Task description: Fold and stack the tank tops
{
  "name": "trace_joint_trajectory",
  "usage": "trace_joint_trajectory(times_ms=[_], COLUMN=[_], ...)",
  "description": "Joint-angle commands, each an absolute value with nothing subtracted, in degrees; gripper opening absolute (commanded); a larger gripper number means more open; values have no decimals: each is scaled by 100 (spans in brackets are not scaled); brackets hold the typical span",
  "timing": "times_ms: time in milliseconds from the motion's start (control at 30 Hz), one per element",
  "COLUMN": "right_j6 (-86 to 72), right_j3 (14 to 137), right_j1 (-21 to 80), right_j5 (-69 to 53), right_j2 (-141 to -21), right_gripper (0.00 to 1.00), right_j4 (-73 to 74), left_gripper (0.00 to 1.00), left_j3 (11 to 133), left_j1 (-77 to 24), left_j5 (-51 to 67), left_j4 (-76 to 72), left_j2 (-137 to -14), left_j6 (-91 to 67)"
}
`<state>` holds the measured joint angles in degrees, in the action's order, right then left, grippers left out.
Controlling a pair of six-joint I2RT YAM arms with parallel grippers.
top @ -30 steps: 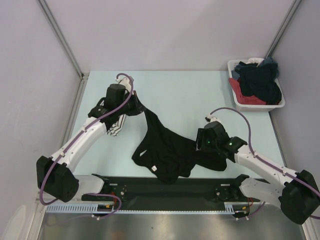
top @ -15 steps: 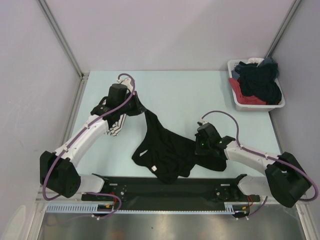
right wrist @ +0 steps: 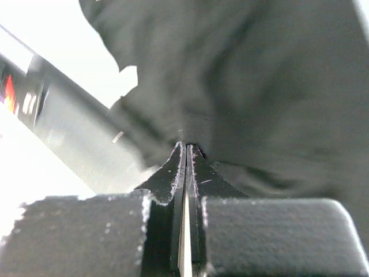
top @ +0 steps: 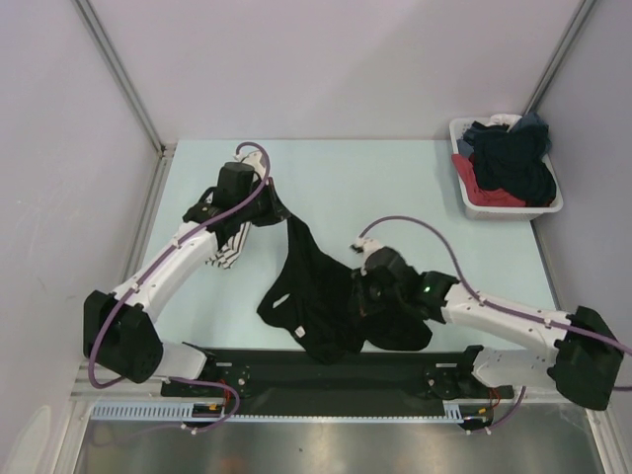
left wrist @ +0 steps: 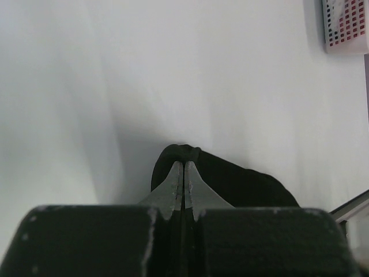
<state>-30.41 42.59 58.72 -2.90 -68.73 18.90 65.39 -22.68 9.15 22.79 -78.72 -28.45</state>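
Note:
The black tank top [top: 321, 291] lies crumpled mid-table, one strap end pulled up toward the far left. My left gripper [top: 274, 211] is shut on that end; in the left wrist view its tips [left wrist: 184, 164] pinch a fold of the black fabric [left wrist: 236, 182]. My right gripper [top: 361, 295] is shut on the top's right part, and in the right wrist view the black cloth [right wrist: 259, 86] bunches at the closed tips [right wrist: 186, 146]. A white tank top with thin black stripes [top: 225, 253] lies under the left arm, mostly hidden.
A white basket [top: 459, 129] of dark and red clothes stands at the far right corner; it also shows as a white basket [left wrist: 346, 26] in the left wrist view. A black rail [top: 336, 371] runs along the near edge. Grey walls close in left, right and back.
My right gripper has shut on the black tank top and moved left, bunching its right part toward the middle. The left arm has barely shifted and keeps its hold.

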Motion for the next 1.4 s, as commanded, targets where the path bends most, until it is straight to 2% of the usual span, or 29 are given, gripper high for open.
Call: trace_joint_trajectory(times_ms=[0, 133, 367, 500, 800, 1000, 1133, 1367], right_j6=[-3077, -2813, -2286, -2145, -1846, -1907, -1907, -1986], right_j3=[4079, 4428, 6238, 7012, 7743, 7901, 8085, 7508], right_j1=[4898, 3748, 2113, 1610, 1600, 1591, 1582, 1582], right_j5=[62, 88, 264, 53, -949, -1599, -1933, -1046], right_j2=[-6391, -5793, -5493, -5432, -4176, -3384, -3567, -4718], right_gripper=[0, 0, 0, 0, 0, 0, 0, 0], right_j4=[2426, 2750, 3646, 3832, 4025, 4122, 4341, 4607], left_gripper=[0, 0, 0, 0, 0, 0, 0, 0], left_j3=[6794, 6908, 7206, 7330, 7304, 7330, 7418, 7112], left_j1=[-2232, -2224, -2171, -1943, -1951, -1951, -1951, -1951], left_j5=[923, 888, 554, 606, 1204, 1520, 1608, 1327], left_j4=[2048, 2206, 2670, 2786, 2733, 2830, 2734, 2216], left_j2=[-7735, -7480, -6742, -6171, -4318, -3815, -3937, -5367], left_j6=[-2830, -2830, -2795, -2769, -2338, -2408, -2601, -2795])
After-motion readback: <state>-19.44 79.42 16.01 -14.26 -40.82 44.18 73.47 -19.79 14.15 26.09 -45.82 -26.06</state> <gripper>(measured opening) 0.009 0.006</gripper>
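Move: Both hands already grip the black tank top. Its bunched body lies about 19 cm back, 14 cm to the right and 18 cm below the left hand, and some 7 cm to the left, 2 cm ahead and 8 cm below the right. The folded striped tank top sits about 18 cm to the left hand's left, level with it and 18 cm down. The laundry basket stands roughly 35 cm ahead and 38 cm right of the right hand, a few centimetres lower. Forward and to the right first, then steeply up and back, the right hand swings its grip on the black tank top away from the left hand, about 18 cm rightward and topping out some 36 cm up. The left hand hauls its own grip up about 25 cm and back. Both wrists tip the shut fingers upward by roughly 40 degrees, the right also turning clockwise; at the end both hands start forward and down. ##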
